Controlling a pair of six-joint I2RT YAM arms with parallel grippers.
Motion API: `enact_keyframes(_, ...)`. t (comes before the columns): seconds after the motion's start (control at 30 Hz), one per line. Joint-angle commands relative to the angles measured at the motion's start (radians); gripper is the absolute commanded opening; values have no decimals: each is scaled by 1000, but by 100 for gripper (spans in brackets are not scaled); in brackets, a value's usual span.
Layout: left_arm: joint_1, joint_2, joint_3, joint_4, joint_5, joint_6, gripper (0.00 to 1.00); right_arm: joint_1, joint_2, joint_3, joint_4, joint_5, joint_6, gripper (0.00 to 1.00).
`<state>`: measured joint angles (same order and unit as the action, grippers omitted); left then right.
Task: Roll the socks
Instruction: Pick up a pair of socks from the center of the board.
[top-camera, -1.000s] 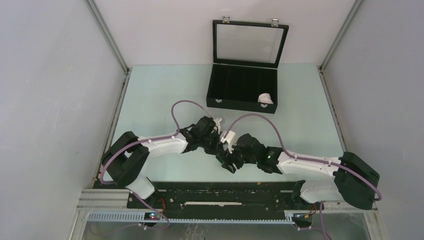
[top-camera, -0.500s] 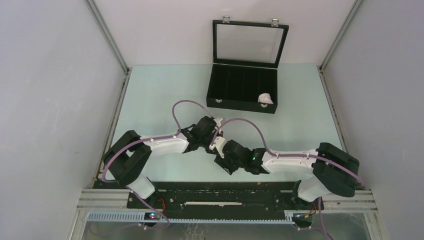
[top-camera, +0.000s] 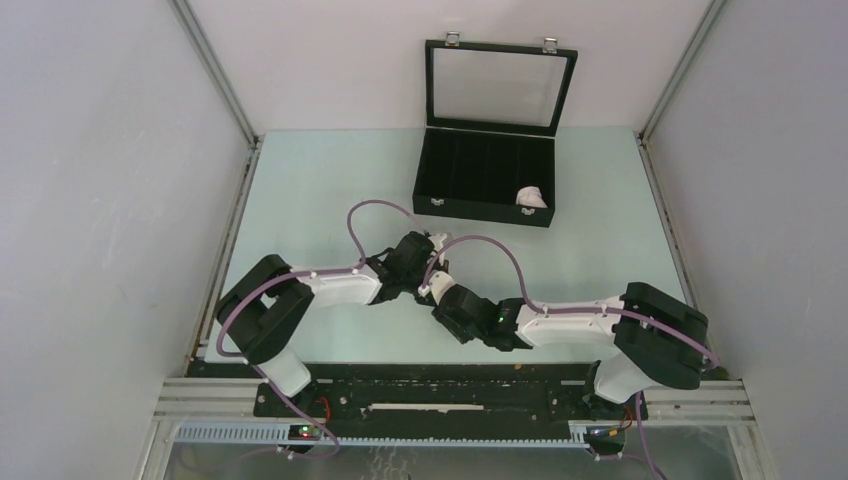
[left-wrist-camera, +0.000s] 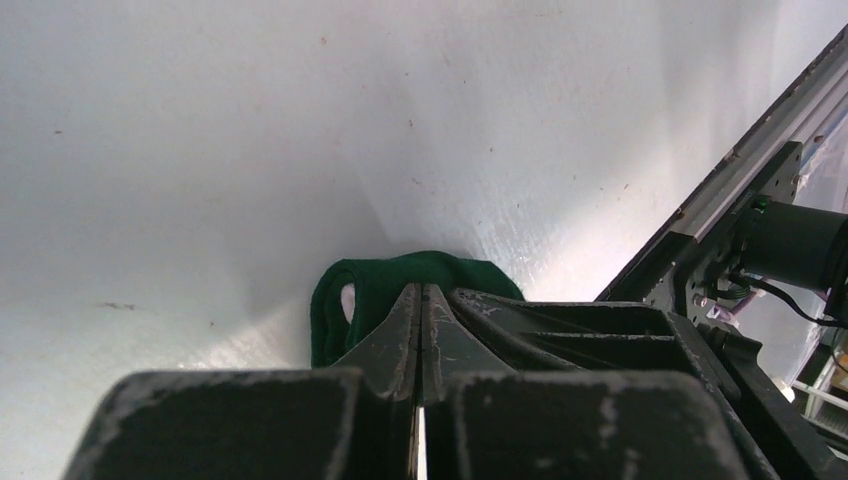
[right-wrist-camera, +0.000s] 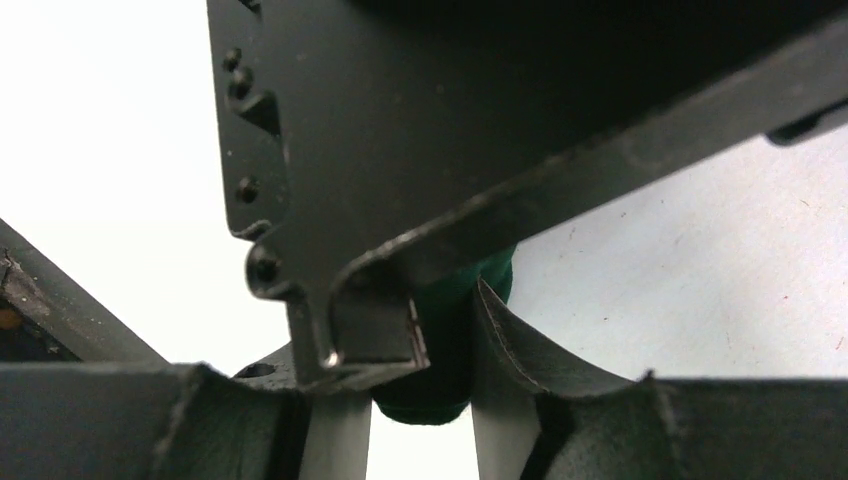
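The dark green sock (left-wrist-camera: 368, 285) shows as a folded loop just beyond my left gripper (left-wrist-camera: 420, 289), whose jaws are pressed together with the tips against the fabric. No cloth shows between them. In the right wrist view the same green sock (right-wrist-camera: 446, 392) fills the gap between the fingers of my right gripper (right-wrist-camera: 441, 335), and the right finger (right-wrist-camera: 505, 335) lies against it. The left gripper's black body (right-wrist-camera: 450, 120) looms just above. From above, the left gripper (top-camera: 428, 280) and the right gripper (top-camera: 442, 302) meet tip to tip and hide the sock. A white sock (top-camera: 532, 197) lies bundled in the box.
A black box (top-camera: 440, 190) with its glass lid raised stands at the back of the pale green table. Metal-framed walls close in both sides. The black base rail (top-camera: 450, 395) runs along the near edge, with motors showing at the right of the left wrist view.
The right arm has swung left and drawn in toward the left gripper, and its jaws have narrowed around the green sock. The left gripper has stayed put and shut.
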<state>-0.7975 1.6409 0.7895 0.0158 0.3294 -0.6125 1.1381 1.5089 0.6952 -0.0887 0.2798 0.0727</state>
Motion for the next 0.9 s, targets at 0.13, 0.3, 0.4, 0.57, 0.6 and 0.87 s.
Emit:
enact_keyframes(0.13,-17,22,-23,31,50,10,0,-35,60,7,-78,7,96,10)
enact_keyframes(0.3,-7,-79,-39,32,37,-9,8,-42,57,7,-80,-11,96,0)
enact_keyframes(0.4,3,-153,-42,-1,2,-18,17,-48,54,7,-80,-22,93,0)
enact_keyframes(0.57,28,-262,-47,-86,-71,-18,27,-69,41,7,-84,-42,103,0)
enact_keyframes(0.6,33,-280,-50,-97,-84,-18,29,-72,36,7,-84,-44,103,0)
enact_keyframes(0.87,82,-431,-53,-212,-172,-10,36,-84,-10,7,-86,-62,101,0)
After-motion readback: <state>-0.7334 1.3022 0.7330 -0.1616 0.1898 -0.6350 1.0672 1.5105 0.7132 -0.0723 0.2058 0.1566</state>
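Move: The rolled green socks sit between the two hands: already between the right fingers, the roll's middle about 1 cm ahead and 1 cm left of that hand. From the shut left fingertips, which still touch them, they lie about 1 cm right, level fore and aft and 2 cm lower. The open black box is about 28 cm ahead and 8 cm right of the left hand; the white roll inside is about 23 cm ahead, 18 cm right of that hand. The left fingertips come free of the green socks while the right fingers keep their grip on the roll. After a slight press rightward, the left hand opens to about a third and backs off up and left, some 6 cm up and 5 cm left, turning about 10 degrees counter-clockwise. The right hand shifts nearly 2 cm left, then returns most of the way, ending about 1 cm farther forward. ##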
